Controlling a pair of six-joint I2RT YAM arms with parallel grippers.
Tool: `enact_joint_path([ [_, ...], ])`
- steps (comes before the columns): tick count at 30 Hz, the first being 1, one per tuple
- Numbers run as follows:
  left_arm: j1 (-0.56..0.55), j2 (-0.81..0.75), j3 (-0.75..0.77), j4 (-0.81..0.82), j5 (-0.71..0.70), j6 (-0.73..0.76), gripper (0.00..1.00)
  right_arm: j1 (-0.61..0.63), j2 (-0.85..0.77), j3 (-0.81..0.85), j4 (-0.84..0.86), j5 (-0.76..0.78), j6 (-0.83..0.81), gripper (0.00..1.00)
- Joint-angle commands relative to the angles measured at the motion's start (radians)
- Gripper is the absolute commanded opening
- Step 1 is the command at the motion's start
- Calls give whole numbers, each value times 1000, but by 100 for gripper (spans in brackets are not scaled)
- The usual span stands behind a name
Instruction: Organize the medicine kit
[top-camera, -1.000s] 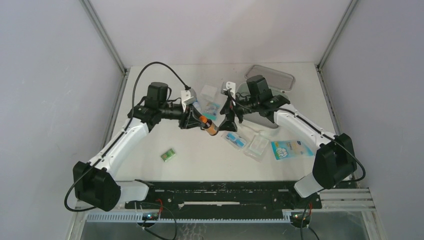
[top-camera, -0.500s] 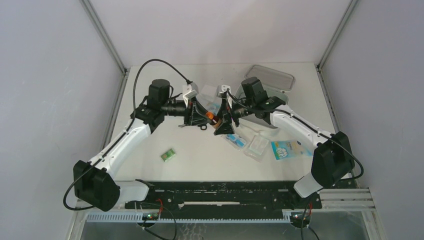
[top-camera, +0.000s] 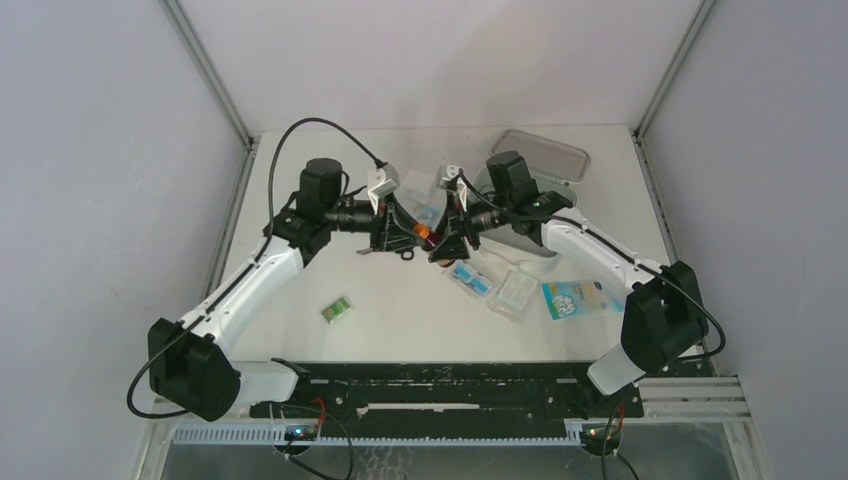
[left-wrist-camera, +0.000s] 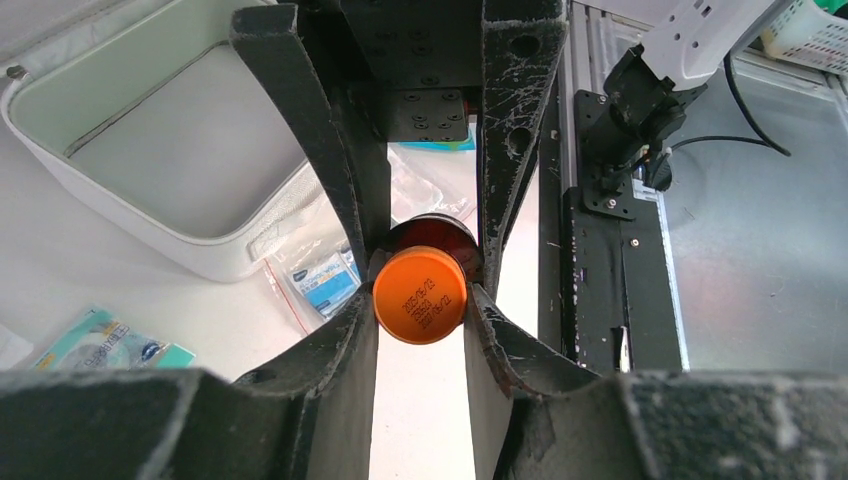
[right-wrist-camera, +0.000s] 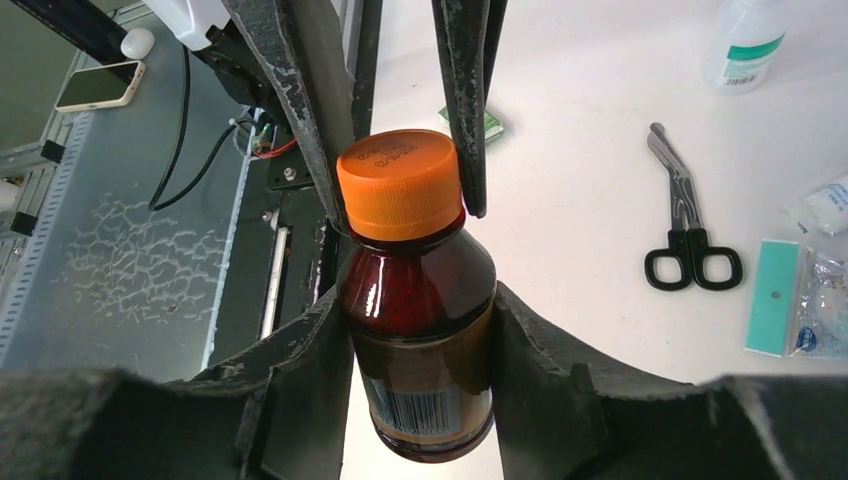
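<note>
A brown glass bottle (right-wrist-camera: 420, 300) with an orange cap (left-wrist-camera: 420, 296) hangs above the table between both arms. My left gripper (left-wrist-camera: 420, 305) is shut on the cap, with its fingers pressed to both sides. My right gripper (right-wrist-camera: 420, 330) is shut on the bottle's body, both fingers against the glass. In the top view the two grippers meet at the bottle (top-camera: 429, 236) in the middle of the table. The white medicine kit (left-wrist-camera: 130, 130) lies open with a pale grey inside, just behind the right arm, and its lid (top-camera: 548, 153) rests at the back right.
Black-handled scissors (right-wrist-camera: 690, 230) and a white bottle (right-wrist-camera: 745, 45) lie under the left arm. Clear packets (top-camera: 470, 280), a second packet (top-camera: 515, 292) and a blue wipes pack (top-camera: 575, 298) sit right of centre. A small green packet (top-camera: 338, 310) lies front left.
My right gripper has swung left to the bottle and closed its jaws around the body. My left gripper has kept hold of the cap and shifted the bottle slightly back.
</note>
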Motion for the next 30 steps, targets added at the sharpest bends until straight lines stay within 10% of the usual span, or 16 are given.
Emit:
enact_joint_path([
  [1,-2,0,9,33,-34,0,42,-17,-1,39,45,-3,52,26],
  [9,123,-33,40,66,-146,-88,100,-129,4,18,127,131,178,15],
  [17,166,-86,39,26,-424,-62,100,-276,81,19,216,459,454,10],
  [30,165,-121,3,-22,-439,0,100,-366,306,29,197,636,683,13],
])
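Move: The brown bottle with the orange cap is already in both grippers: the right fingers hold its body, and its middle lies about 3 cm back, 3 cm right and 4 cm below the left hand. From the right hand, the kit box is about 22 cm ahead, 19 cm right and 18 cm down. The bandage bag is 2 cm ahead, 8 cm right; the clear bag 3 cm back, 19 cm right; both some 21 cm down. Open the left gripper wide to let go of the bottle's cap end, then draw it off about 12 cm forward and left, swinging some 30 degrees counter-clockwise. Keep the right grip on the bottle and carry it forward and right to the kit box, turning roughly 60 degrees clockwise, tipping over and sinking in the later half. ##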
